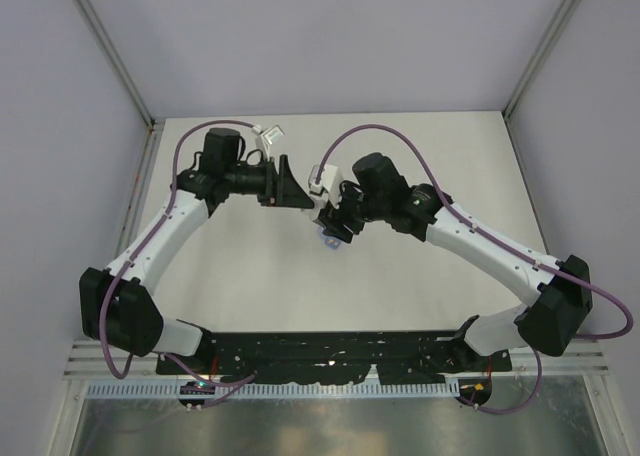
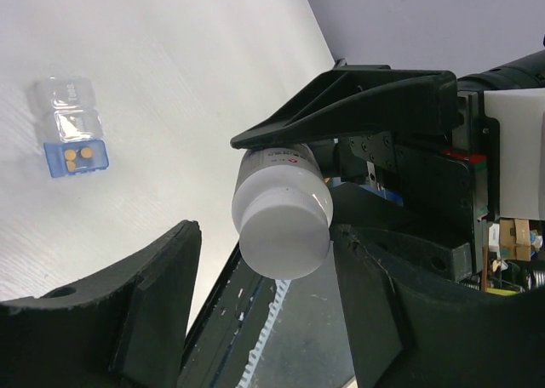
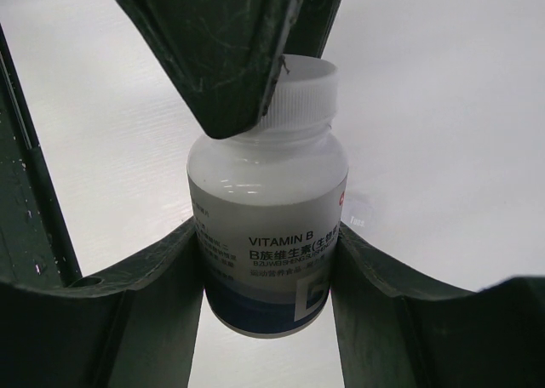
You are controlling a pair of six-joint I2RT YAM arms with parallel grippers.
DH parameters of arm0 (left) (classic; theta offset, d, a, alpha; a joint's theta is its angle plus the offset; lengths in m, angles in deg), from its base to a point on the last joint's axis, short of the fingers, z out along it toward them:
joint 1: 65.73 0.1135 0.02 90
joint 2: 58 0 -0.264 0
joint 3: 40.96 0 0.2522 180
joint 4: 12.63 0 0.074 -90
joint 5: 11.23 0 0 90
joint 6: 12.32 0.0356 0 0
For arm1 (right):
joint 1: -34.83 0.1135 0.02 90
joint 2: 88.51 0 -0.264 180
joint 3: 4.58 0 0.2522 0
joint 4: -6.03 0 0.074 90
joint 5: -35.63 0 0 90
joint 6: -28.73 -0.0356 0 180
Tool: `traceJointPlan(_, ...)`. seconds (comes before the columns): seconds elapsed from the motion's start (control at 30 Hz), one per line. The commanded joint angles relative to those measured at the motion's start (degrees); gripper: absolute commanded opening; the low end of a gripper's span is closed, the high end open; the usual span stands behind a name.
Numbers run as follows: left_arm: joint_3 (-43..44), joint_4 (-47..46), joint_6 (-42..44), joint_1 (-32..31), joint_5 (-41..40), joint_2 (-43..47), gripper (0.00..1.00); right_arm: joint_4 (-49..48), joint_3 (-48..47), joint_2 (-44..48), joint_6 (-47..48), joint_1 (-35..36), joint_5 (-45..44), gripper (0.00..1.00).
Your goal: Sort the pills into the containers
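A white bottle labelled VITAMIN B, with a white cap, hangs above the table. My right gripper is shut on its body. My left gripper is open around the cap: its right finger stands close beside the cap, and there is a gap on the left side. One left finger overlaps the cap in the right wrist view. From above, both grippers meet at the bottle mid-table. A strip pill box lies on the table, with orange pills in its blue compartment.
Something small and blue lies under the right gripper. Walls enclose the table on the left, back and right. A black rail runs along the near edge.
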Motion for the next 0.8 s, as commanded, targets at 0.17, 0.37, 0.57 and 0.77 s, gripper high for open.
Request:
traceJointPlan(0.17,1.88,-2.55,-0.09,-1.01,0.43,-1.07,0.61,-2.93,0.09,0.31,-0.38,0.40,-0.09,0.06)
traceJointPlan(0.37,1.26,-2.91,0.35,-1.80,0.52,-1.42,0.47,-2.75,0.18,0.31,-0.38,0.40,-0.18,0.06)
traceJointPlan(0.57,0.29,-2.82,1.75,-1.98,1.22,-1.07,0.22,-2.49,0.27,0.31,-0.38,0.32,0.52,0.06)
traceJointPlan(0.77,-1.20,-2.65,5.26,-2.16,3.77,-0.72,0.03,-2.05,-0.08,0.40,-0.20,0.23,2.97,0.06)
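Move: The white bottle cap I'm after sits just past my open left fingertips, about 2 cm to the right and 1 cm back, roughly level with them. From my right hand, which already holds the bottle body, the cap is some 2 cm ahead, 3 cm left and 4 cm up. The pill case lies on the table about 1 cm ahead, 5 cm right and 17 cm below my left hand. I close my left fingers on the cap from both sides until they stop against it, easing that hand about 1 cm to the right, over the cap, as they shut; then I let it sink and draw back by about half a centimetre. My right hand keeps its grip on the bottle body and sinks roughly 1 cm. ##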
